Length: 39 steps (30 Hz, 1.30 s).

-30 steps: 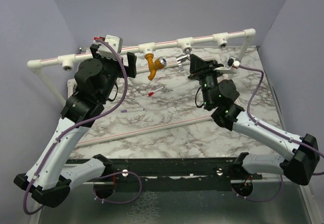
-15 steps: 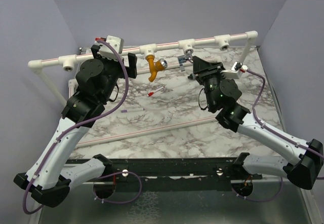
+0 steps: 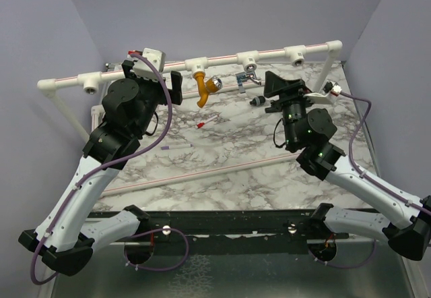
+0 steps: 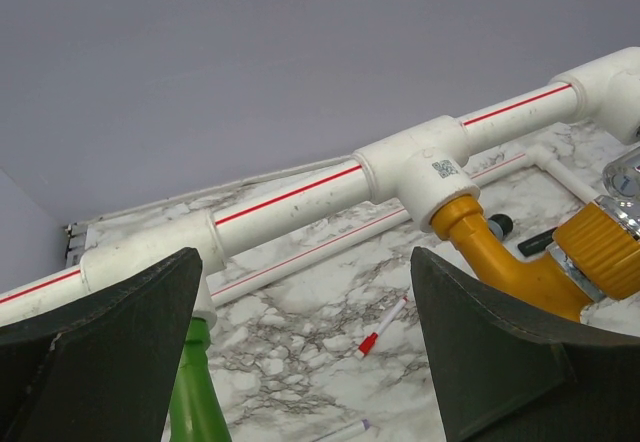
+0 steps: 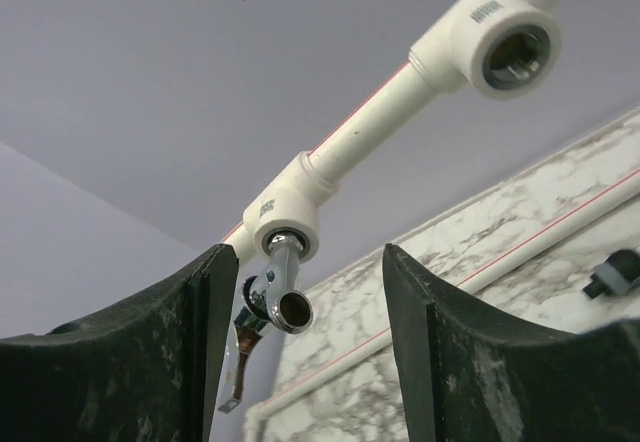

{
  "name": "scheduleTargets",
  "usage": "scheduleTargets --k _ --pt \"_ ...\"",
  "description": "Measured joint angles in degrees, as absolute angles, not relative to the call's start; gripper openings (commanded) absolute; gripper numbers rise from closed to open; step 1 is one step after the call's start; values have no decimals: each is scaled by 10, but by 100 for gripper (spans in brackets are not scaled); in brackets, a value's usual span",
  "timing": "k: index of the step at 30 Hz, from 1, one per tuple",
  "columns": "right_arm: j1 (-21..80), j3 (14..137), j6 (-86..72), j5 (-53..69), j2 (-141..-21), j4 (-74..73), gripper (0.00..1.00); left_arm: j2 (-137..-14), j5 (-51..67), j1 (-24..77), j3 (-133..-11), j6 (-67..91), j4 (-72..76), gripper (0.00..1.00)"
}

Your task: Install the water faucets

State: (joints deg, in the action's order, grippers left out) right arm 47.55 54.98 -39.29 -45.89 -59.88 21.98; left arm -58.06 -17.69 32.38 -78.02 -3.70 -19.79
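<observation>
The white pipe rail (image 3: pixel 222 58) runs across the back. A mustard-orange faucet (image 3: pixel 204 86) (image 4: pixel 520 262) hangs from one tee. A grey metal faucet (image 3: pixel 247 77) (image 5: pixel 278 297) sits in the tee to its right. My right gripper (image 3: pixel 266 92) (image 5: pixel 303 262) is open just in front of the grey faucet, which shows close to the left finger; nothing is clamped. My left gripper (image 3: pixel 151 75) (image 4: pixel 305 262) is wide open near the rail. A green faucet (image 4: pixel 195 392) hangs from the tee beside its left finger; the left arm hides it in the top view.
A red-tipped pen (image 3: pixel 207 121) (image 4: pixel 380 329) and a purple-tipped pen (image 3: pixel 176 147) lie on the marble table (image 3: pixel 236 156). A loose white pipe (image 3: pixel 182 173) lies diagonally across it. A small black piece (image 3: pixel 256 101) rests near the right gripper. Two tees stand unfilled.
My right gripper has opened, let go of the grey faucet and drawn back to the right. The faucet stays in its tee. The left arm has not moved.
</observation>
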Motion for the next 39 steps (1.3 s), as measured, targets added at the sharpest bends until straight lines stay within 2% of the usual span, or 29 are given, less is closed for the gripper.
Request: scheduleTargets --k 6,14,25,33,39 --pt "475 562 -203 -389 -599 227 75 -581 -177 324 -780 -38 -198 87" --pt "475 567 81 -296 -582 218 78 -581 -186 327 -780 -40 -198 87" --pt "475 592 454 -140 -549 67 83 -581 -188 328 -780 -41 -198 87" --pt "475 592 682 -125 -565 33 84 -581 -190 331 -780 -44 -198 87" --pt "475 592 784 -130 -611 34 83 -581 -194 335 -780 -48 -198 87"
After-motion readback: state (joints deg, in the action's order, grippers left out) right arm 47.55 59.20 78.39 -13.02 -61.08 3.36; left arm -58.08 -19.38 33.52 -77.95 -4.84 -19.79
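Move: The chrome faucet hangs clear of the right hand's open fingers, about 5 cm ahead and 6 cm to the left, at roughly its height, and the chrome tee it screws into is some 2 cm beyond it and 3 cm higher. The empty tee is around 6 cm ahead of this hand, 6 cm to the right and 3 cm up; the orange faucet is about 16 cm left and 3 cm ahead, nearly level. From the left hand the chrome faucet lies roughly 23 cm to the right and 5 cm ahead, about level. Empty and clear of the chrome faucet, the right hand winds its wrist back for another grip, rolling some 125 degrees so that its left side goes down and its right side comes up, while the fingers open wider and end pointing somewhat upward. During the roll it first draws back about 3 cm and lifts 2 cm, then comes forward again and sinks, edging left all told about 4 cm towards the chrome faucet, with the fingers open and not yet around it. ##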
